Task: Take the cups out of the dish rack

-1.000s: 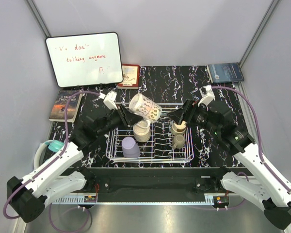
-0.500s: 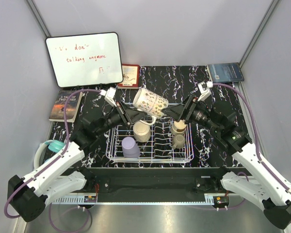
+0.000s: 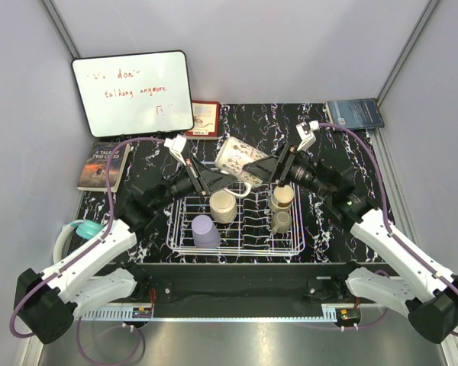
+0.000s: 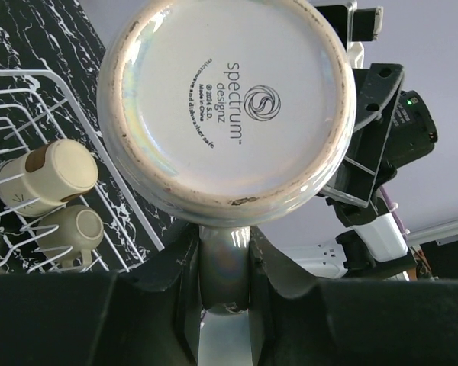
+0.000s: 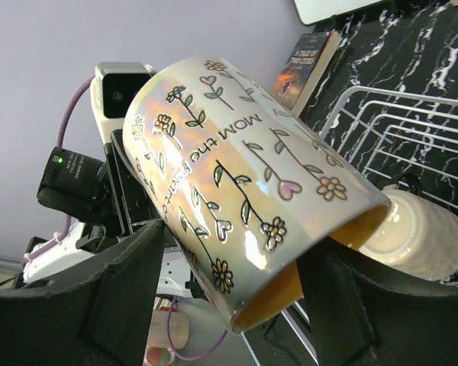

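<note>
A floral iridescent mug (image 3: 239, 158) hangs in the air above the far edge of the white dish rack (image 3: 237, 248). My left gripper (image 4: 224, 276) is shut on its handle (image 4: 224, 259), and the mug's base (image 4: 229, 99) faces the left wrist camera. My right gripper (image 5: 237, 299) is open, with one jaw outside the mug and the other at its open end (image 5: 244, 183). In the rack stand a lavender cup (image 3: 205, 230), a cream cup (image 3: 223, 204), a tan cup (image 3: 281, 197) and an olive-grey cup (image 3: 281, 222). I see no clear cup.
A whiteboard (image 3: 133, 91) leans at the back left. A book (image 3: 104, 165) lies left of the rack, a red book (image 3: 204, 118) behind it and a blue book (image 3: 355, 113) at the back right. A teal object (image 3: 84, 227) sits by the left arm.
My left gripper has carried the mug up and to the right, away from the rack. My right gripper has moved left and its jaws have come to either side of the mug's wall at the open end.
</note>
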Tool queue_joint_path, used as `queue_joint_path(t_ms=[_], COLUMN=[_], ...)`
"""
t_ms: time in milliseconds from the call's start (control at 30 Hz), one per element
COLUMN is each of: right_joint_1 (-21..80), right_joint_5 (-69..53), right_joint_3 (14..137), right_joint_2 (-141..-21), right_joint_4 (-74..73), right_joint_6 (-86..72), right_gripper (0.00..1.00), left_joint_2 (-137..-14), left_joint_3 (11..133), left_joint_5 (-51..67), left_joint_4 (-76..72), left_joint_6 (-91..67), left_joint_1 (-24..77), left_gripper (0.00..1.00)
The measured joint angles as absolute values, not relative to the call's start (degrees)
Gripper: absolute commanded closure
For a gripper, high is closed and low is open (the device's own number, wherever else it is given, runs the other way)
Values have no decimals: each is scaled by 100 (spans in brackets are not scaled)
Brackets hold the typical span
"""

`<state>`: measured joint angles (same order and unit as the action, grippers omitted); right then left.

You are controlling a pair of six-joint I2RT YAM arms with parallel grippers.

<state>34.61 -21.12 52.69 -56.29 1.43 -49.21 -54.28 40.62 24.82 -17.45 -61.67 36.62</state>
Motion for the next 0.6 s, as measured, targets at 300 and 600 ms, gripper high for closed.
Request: queue_joint_path(t_ms=[300, 600], right_joint_1=[3457, 3444], right_joint_5=[-2373, -2650], right_joint_3=[5282, 5330], right_joint_2=[-6023, -6104], right_joint_4=[746, 1153], right_joint_6=[-5105, -4917], right_gripper=[65, 100], left_joint_2=[-5640, -6034], left_joint_3=[3872, 3780], left_joint_5=[2523, 2829], left_joint_4=[-2130, -2602], left_joint_6=[-6401, -6941], left_joint_1=[3621, 3605], left_gripper=[100, 100])
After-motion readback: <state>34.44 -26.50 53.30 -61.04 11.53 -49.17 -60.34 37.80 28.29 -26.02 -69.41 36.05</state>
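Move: The flower mug hangs in the air in the left hand's grip on its handle, its middle about 5 cm ahead and 3 cm right of that hand. Its mouth faces the open right hand; its middle lies some 3 cm ahead and 4 cm left of that hand, about level. In the rack, roughly 22 cm below the right hand, are the cream cup, 8 cm left, and the tan cup, 2 cm ahead and 8 cm right. Leftward about 2 cm, then up some 1.5 cm, the right hand works onto the open end of the flower mug and shuts from wide to nearly closed, pinching the wall at the rim. The left hand keeps its grip on the handle and sinks about 2 cm while shifting 1.5 cm right, with its wrist turning a few degrees. ##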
